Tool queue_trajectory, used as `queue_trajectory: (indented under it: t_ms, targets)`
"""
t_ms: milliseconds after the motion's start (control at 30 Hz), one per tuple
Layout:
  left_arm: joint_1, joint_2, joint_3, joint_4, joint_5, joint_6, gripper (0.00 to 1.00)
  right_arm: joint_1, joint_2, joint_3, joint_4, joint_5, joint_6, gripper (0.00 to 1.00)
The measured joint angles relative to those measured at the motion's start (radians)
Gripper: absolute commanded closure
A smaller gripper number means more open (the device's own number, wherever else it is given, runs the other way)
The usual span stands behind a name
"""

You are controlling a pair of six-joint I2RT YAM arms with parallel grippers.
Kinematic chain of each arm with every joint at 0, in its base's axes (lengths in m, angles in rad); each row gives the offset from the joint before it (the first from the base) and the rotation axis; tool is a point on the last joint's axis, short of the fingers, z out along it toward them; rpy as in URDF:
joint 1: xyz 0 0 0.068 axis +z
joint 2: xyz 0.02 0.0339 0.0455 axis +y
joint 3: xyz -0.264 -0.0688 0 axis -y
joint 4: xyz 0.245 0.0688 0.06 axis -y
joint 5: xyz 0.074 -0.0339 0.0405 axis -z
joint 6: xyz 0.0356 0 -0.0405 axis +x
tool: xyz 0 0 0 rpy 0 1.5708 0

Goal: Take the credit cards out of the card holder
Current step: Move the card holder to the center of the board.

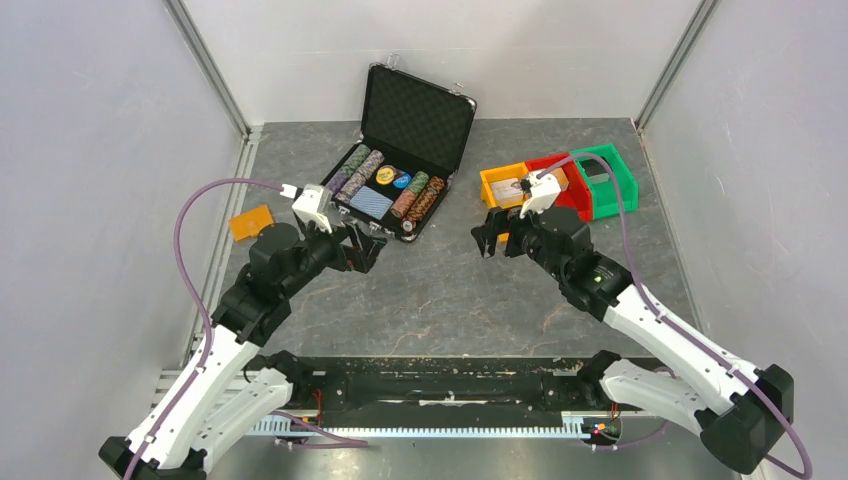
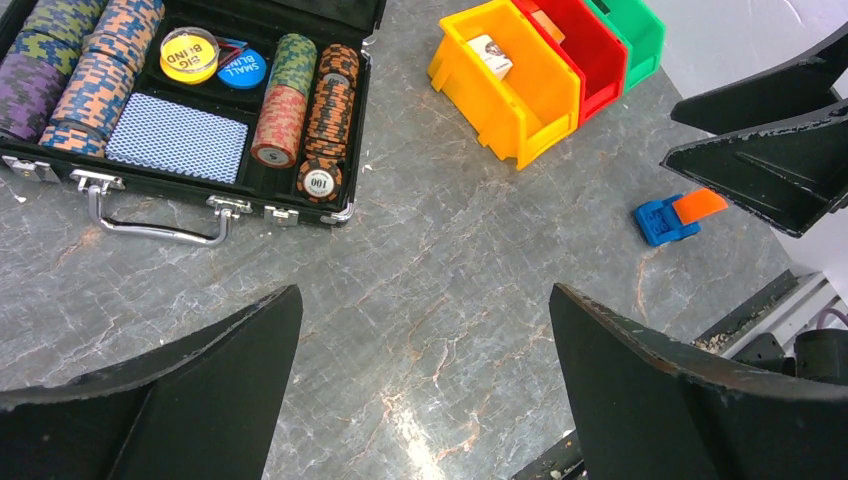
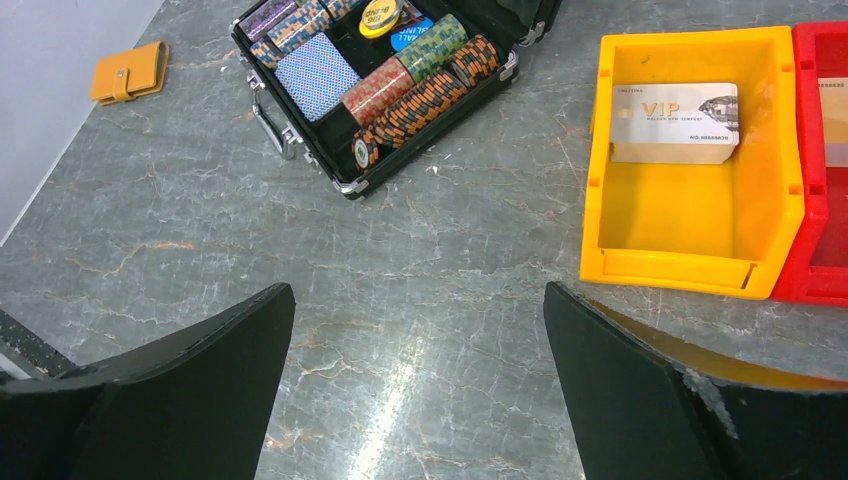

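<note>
The card holder (image 1: 251, 221) is a small flat orange wallet lying at the table's far left, beside the wall. In the right wrist view the card holder (image 3: 130, 71) is folded shut with its snap tab, so I cannot tell whether credit cards are inside. A pale grey-beige card (image 3: 675, 120) with VIP print leans in the yellow bin (image 3: 690, 265). My left gripper (image 1: 365, 250) hovers open just right of the holder, near the chip case, nothing between its fingers (image 2: 230, 380). My right gripper (image 1: 490, 235) hangs open over bare table in front of the bins.
An open black case (image 1: 400, 180) of poker chips and a blue patterned deck sits at the back middle. Yellow (image 1: 497, 185), red (image 1: 575, 195) and green (image 1: 615, 175) bins stand in a row at the back right. A small blue and orange object (image 2: 665, 218) lies under the right gripper.
</note>
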Motion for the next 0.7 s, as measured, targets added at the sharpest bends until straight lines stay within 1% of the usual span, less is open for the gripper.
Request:
queue_trajectory:
  t_ms: [233,333,433,567,633,700]
  targets:
    - [0.000,0.006,-0.002,0.000,-0.005,0.000,0.00,0.000,-0.017,-0.006,0.000,0.003,0.007,0.02]
    - [0.000,0.024,-0.002,-0.002,-0.048,0.000,0.00,0.000,-0.031,-0.016,0.001,0.010,0.007,0.02]
    - [0.000,0.074,0.011,-0.030,-0.150,-0.002,0.00,0.000,-0.047,-0.030,0.000,0.031,0.011,0.02]
    - [0.013,0.196,0.085,-0.108,-0.315,-0.012,0.02,0.000,-0.075,-0.055,0.000,0.067,0.021,0.02]
    - [0.052,0.286,0.137,-0.133,-0.385,-0.031,0.03,0.000,-0.095,-0.072,0.002,0.076,0.023,0.02]
    - [0.120,0.367,0.172,-0.140,-0.429,-0.070,0.06,-0.001,-0.116,-0.092,0.013,0.071,0.023,0.02]
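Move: From the open left hand, the orange card holder lies flat on the board about 32 cm to the left and 18 cm ahead, some 25 cm lower. The poker chip case is roughly 26 cm ahead and 2 cm to the right of this hand, its handle about 16 cm ahead and 3 cm left. From the right hand, the card holder is about 58 cm left and 14 cm ahead. Wide open, the left hand sweeps about 11 cm left-forward towards the card holder, sinking 5 cm, turning counter-clockwise 30 degrees. ##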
